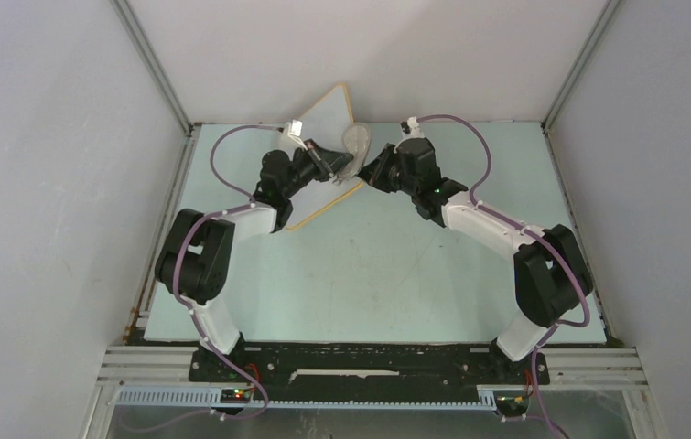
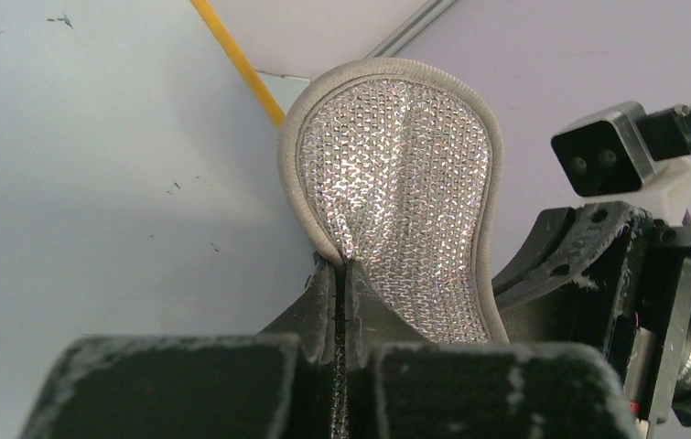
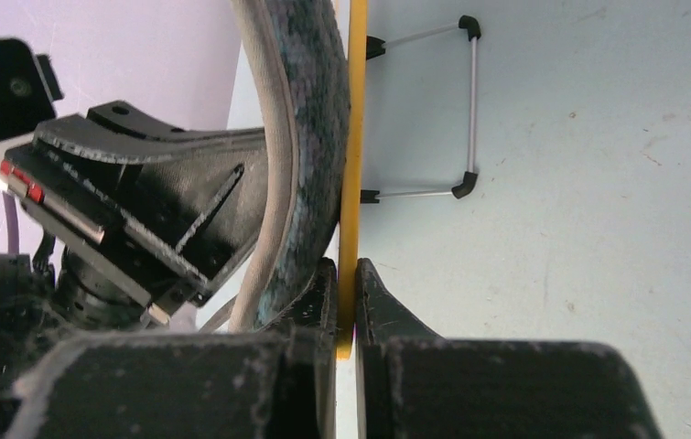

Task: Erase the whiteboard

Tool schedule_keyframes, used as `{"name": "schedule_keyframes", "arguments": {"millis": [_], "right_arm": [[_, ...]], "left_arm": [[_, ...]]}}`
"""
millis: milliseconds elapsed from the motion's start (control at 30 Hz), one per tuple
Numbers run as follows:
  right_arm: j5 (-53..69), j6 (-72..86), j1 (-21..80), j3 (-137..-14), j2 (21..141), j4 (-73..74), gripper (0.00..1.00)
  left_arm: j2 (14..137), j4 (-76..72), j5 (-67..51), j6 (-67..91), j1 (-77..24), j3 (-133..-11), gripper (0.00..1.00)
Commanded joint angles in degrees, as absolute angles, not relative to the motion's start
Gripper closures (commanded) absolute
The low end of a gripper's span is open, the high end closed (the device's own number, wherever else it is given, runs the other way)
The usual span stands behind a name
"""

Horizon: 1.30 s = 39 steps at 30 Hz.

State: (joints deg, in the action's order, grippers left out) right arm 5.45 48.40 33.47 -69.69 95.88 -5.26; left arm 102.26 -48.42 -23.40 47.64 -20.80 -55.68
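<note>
The whiteboard [image 1: 327, 116] stands tilted at the back middle of the table, its tan-orange frame [image 3: 353, 137] seen edge-on in the right wrist view. My right gripper [image 3: 346, 271] [image 1: 371, 174] is shut on that frame's edge. My left gripper [image 2: 343, 271] [image 1: 336, 165] is shut on the grey oval cloth pad [image 2: 396, 183] [image 1: 357, 142]. The pad [image 3: 309, 137] is tilted off the board's face [image 2: 94, 183] and sticks out past its right edge. The board's face is white with only a few tiny dark specks. A wire foot with black ends [image 3: 470, 110] sticks out from the board's back.
The pale green tabletop [image 1: 369, 265] is boxed in by grey walls on the left, right and back. The two wrists sit close together at the board, with the right arm's camera [image 2: 609, 154] just right of the pad.
</note>
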Motion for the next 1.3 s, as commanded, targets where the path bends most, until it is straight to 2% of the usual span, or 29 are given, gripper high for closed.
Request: {"name": "schedule_keyframes", "arguments": {"millis": [0, 167, 333, 467, 733, 1000, 1133, 1167, 1267], "right_arm": [[11.87, 46.32, 37.16, -72.52, 94.57, -10.95, 1.00], [11.77, 46.30, 37.66, -72.51, 94.85, -11.43, 1.00], [10.18, 45.85, 38.54, -72.51, 94.98, -10.97, 0.99], [9.80, 45.97, 38.63, -72.52, 95.13, -10.28, 0.92], [7.93, 44.71, 38.85, -72.51, 93.82, -7.84, 0.61], [5.30, 44.01, 39.03, -72.11, 92.07, -4.17, 0.42], [4.19, 43.89, 39.13, -70.03, 89.70, -4.25, 0.07], [4.33, 43.71, 39.14, -69.73, 89.08, -4.10, 0.02], [4.49, 42.63, 39.11, -69.60, 87.54, -1.88, 0.00]], "left_arm": [[107.39, -35.18, -21.11, 50.38, -17.20, -56.24, 1.00], [105.01, -49.90, -24.28, 56.33, -9.37, -47.11, 1.00], [98.15, -49.43, -24.36, 50.57, -7.31, -43.03, 1.00], [94.71, -50.69, -25.15, 49.60, -7.30, -40.95, 1.00], [86.61, -46.83, -22.02, 50.08, -7.22, -36.92, 1.00], [77.94, -32.24, -19.77, 47.83, -7.08, -36.40, 1.00], [72.63, -25.27, -17.16, 48.91, -7.00, -36.21, 1.00], [71.46, -24.36, -16.84, 49.44, -6.95, -36.02, 1.00], [68.01, -22.35, -16.68, 50.15, -7.02, -34.98, 1.00]]}}
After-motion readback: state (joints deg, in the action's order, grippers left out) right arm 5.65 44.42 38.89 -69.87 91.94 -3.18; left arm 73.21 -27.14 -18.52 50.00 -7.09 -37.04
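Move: I still hold the eraser in my left hand, its middle about 3 cm ahead and 2 cm right of the fingers. The whiteboard's middle is some 6 cm left, 1 cm ahead and 5 cm lower. My right fingers keep their pinch on the board's right edge, 3 cm back and 4 cm right of my left hand. From my right hand, the board's middle lies roughly 10 cm left, 4 cm ahead and 5 cm lower; the eraser is about 2 cm left and 5 cm ahead. I sweep my left hand with the eraser from beside the board's right edge leftward, some 12 cm, and down the sloping face by 8 cm, then draw it back and up while keeping my grip, ending turned about 20 degrees counter-clockwise. My right hand eases the edge left and slightly up, then opens wide, lets go and rises at the end, having gone 4 cm back and 3 cm left. ##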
